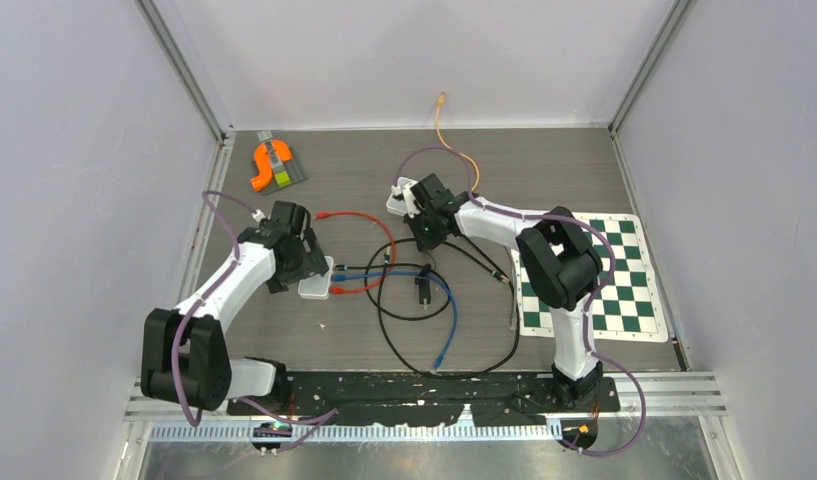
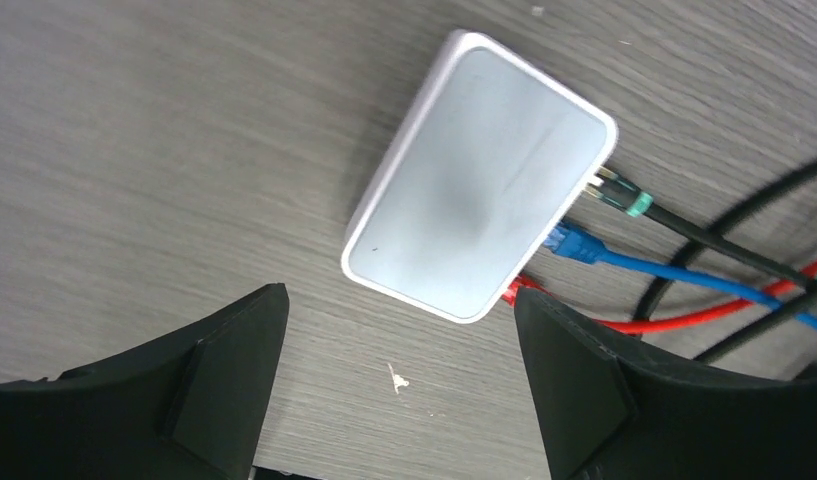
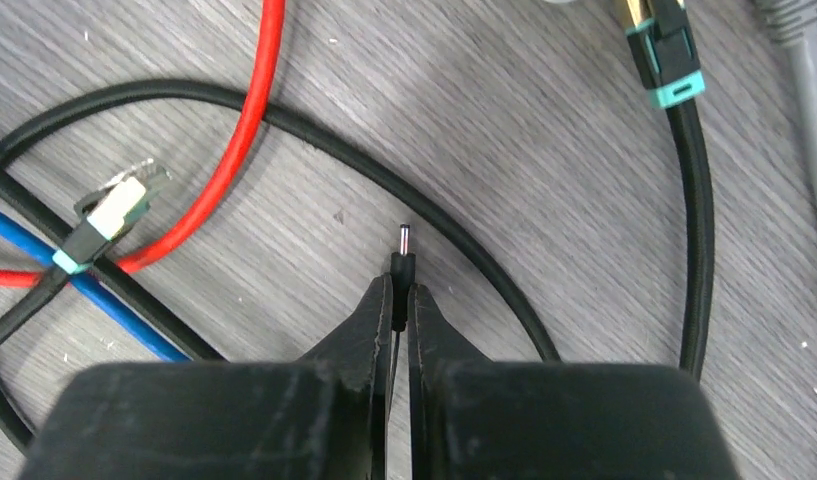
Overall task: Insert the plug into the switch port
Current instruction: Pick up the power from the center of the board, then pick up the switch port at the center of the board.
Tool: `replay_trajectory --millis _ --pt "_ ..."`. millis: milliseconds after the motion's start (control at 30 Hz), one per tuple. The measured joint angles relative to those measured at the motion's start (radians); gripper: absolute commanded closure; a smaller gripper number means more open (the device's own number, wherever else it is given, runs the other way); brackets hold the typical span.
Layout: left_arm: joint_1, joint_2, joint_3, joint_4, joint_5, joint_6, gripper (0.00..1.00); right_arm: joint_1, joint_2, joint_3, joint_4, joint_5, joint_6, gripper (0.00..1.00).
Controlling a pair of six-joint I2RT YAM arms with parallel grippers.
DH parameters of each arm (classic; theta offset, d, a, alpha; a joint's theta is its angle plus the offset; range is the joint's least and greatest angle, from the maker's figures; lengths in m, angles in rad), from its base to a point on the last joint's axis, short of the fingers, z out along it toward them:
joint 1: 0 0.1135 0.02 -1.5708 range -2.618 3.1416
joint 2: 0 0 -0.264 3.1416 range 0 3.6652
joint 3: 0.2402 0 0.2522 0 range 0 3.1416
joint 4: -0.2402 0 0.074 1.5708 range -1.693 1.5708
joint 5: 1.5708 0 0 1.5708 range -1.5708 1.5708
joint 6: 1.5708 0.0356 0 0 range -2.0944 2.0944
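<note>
The switch (image 2: 479, 180) is a flat white box lying on the wood table, with black, blue and red cables plugged into its right side. It also shows in the top view as the switch (image 1: 314, 283). My left gripper (image 2: 399, 330) hangs open just short of it, nothing between its fingers; from above the left gripper (image 1: 299, 258) sits at the switch's left. My right gripper (image 3: 400, 292) is shut on the plug (image 3: 404, 262), a small black barrel whose metal tip points away from the fingers. From above, the right gripper (image 1: 427, 232) hovers over the cable tangle, right of the switch.
Red cable (image 3: 249, 110), blue cable (image 3: 24, 240) and black cable (image 3: 464, 230) loop under the right gripper, with a loose network connector (image 3: 114, 212) and a teal-booted one (image 3: 666, 55). A second white box (image 1: 397, 197), an orange-and-green block (image 1: 274, 166) and a chessboard mat (image 1: 596, 280) lie around.
</note>
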Motion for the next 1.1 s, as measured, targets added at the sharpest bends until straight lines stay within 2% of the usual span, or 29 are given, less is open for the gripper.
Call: replay_trajectory --millis 233,400,533,800,1100 --pt "0.0 0.03 0.048 0.007 0.164 0.268 0.13 -0.005 -0.169 -0.037 -0.026 0.022 -0.017 0.95" --pt "0.0 0.029 0.061 0.014 0.188 0.403 0.11 -0.009 -0.392 -0.037 -0.013 0.018 -0.033 0.95" --pt "0.003 0.048 0.091 0.026 0.228 0.496 0.1 -0.011 -0.502 -0.039 0.002 0.018 -0.042 0.95" --pt "0.016 0.168 0.166 0.045 0.273 0.622 0.12 -0.013 -0.575 -0.092 0.008 0.024 -0.084 0.95" --pt "0.046 0.257 0.187 0.043 0.304 0.682 0.14 -0.013 -0.663 -0.131 0.007 0.024 -0.098 0.95"
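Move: The power plug is already pinched in the right hand close above the table; from there the left switch, where it would go, lies some 21 cm left and 7 cm back. The right switch stands 10 cm ahead and 4 cm left, the power adapter 8 cm straight back, the loose black plug 7 cm left, 2 cm back. For the open left hand the left switch is about 5 cm ahead, 2 cm right and 5 cm below; its plugged-in black plug sits 5 cm right of its middle and 2 cm farther out. Keeping its pinch on the power plug, the right hand pulls it quickly almost straight up by about 24 cm, away from the cables, drifting slightly right and back while its fingertips tilt some 30 degrees forward and to the left. Meanwhile the left hand, fingers staying wide open, turns about 40 degrees clockwise to square up with the left switch and shifts some 4 cm forward and 2 cm right, rising a little and then sinking towards the switch without yet gripping it. ##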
